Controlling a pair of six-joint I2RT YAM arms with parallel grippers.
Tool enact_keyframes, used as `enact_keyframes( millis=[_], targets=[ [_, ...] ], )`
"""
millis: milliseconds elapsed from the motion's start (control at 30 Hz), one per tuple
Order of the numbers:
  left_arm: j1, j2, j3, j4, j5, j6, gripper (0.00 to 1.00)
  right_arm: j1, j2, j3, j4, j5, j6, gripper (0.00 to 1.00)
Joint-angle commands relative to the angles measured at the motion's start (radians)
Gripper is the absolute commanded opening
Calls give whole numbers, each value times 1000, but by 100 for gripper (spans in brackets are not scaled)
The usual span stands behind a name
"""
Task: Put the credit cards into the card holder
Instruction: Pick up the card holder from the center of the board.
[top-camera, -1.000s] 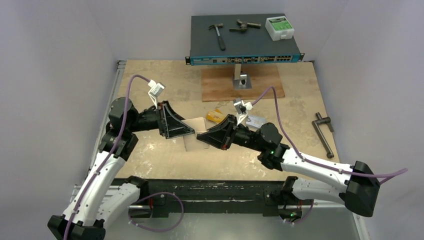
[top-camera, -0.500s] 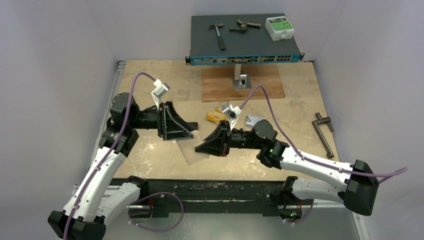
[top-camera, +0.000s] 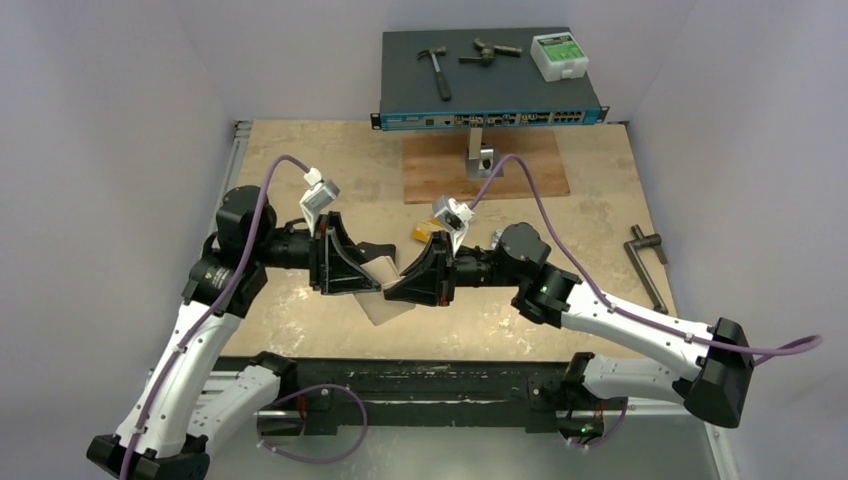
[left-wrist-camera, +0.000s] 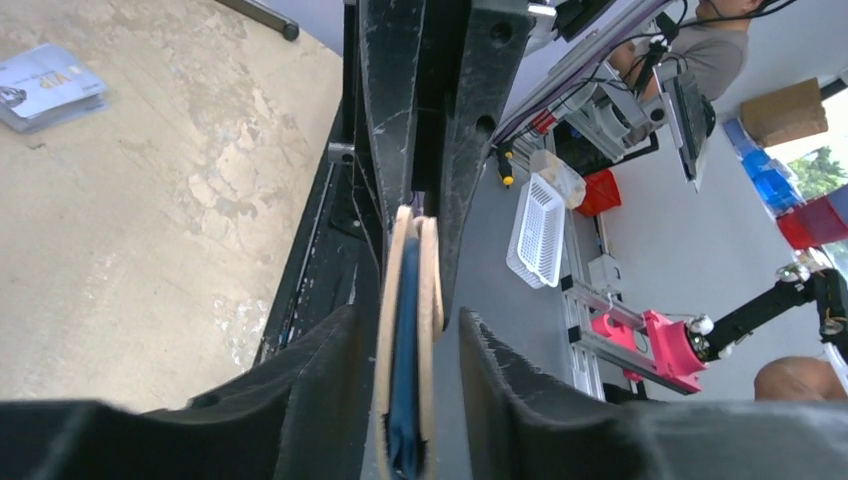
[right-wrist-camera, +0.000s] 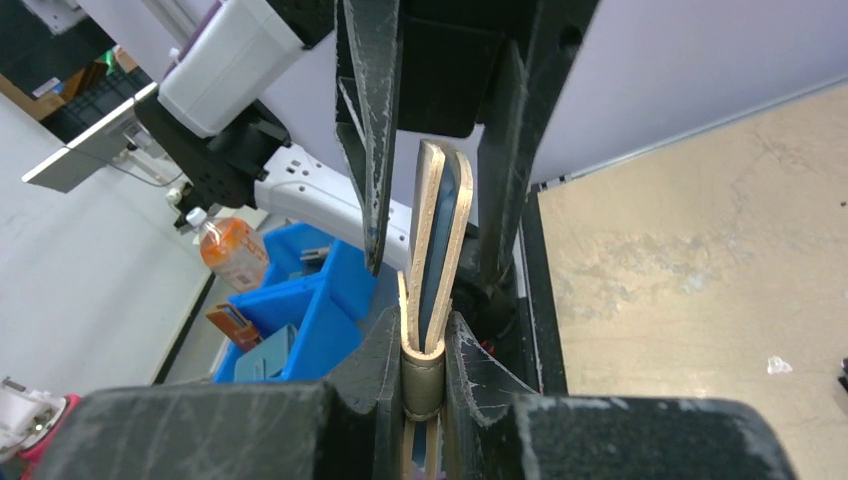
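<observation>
The tan card holder (top-camera: 383, 310) hangs edge-on above the table between my two grippers. My right gripper (right-wrist-camera: 423, 320) is shut on its folded spine (right-wrist-camera: 424, 375); in the top view that gripper (top-camera: 400, 288) reaches in from the right. My left gripper (left-wrist-camera: 408, 312) is open around the holder's (left-wrist-camera: 405, 340) free edges. Its left finger (left-wrist-camera: 330, 390) and its right finger (left-wrist-camera: 510, 400) both stand off with a gap. A blue lining shows between the flaps. Orange credit cards (top-camera: 425, 232) lie behind the grippers. Silvery ones (left-wrist-camera: 45, 85) lie on the table, partly hidden in the top view.
A network switch (top-camera: 490, 100) stands at the back with a hammer (top-camera: 433, 70), another tool and a green-white box (top-camera: 558, 55) on top. A wooden board (top-camera: 485, 170) lies in front of it. A black metal handle (top-camera: 648, 265) lies at the right.
My right gripper has carried the card holder slightly toward the front of the table. My left gripper has come in around it, and its jaws have narrowed.
</observation>
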Motion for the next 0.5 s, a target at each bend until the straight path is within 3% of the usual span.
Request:
enact_keyframes(
  millis=[0, 167, 267, 333, 467],
  targets=[
    [-5, -18, 52, -51, -62, 100, 32, 0, -12, 46, -62, -10, -51, 0],
    [-5, -38, 33, -64, -105, 98, 12, -1, -21, 56, -107, 39, -63, 1],
    [-5, -50, 18, -71, -203, 83, 0, -3, -32, 77, -175, 150, -83, 42],
    [-5, -56, 9, -83, -313, 65, 0, -3, -45, 100, -262, 273, -102, 60],
    [-5, -38, 11, -151, -581, 10, 0, -1, -90, 144, -391, 584, -154, 68]
  ],
)
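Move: The card holder, gripped at its other end by the right hand, stands between the left hand's half-open fingers, its middle about 3 cm to the left hand's right, 1 cm back and 2 cm below. From the right hand its middle is level sideways, about 1 cm back and 2 cm below. The black cards lie on the table some 16 cm ahead of the left hand, 1 cm to its left and 29 cm below, the yellow packet about 20 cm ahead and 11 cm to its right. The left fingers close from half open and pinch the near end of the card holder, while the right hand, still gripping the other end, sinks a little under 2 cm, then opens wide and lets go, swinging forward about 4 cm and turning clockwise. With the card holder now in its grip, the left hand carries it some 3.5 cm forward, a little down and left, turning about 15 degrees counter-clockwise. ##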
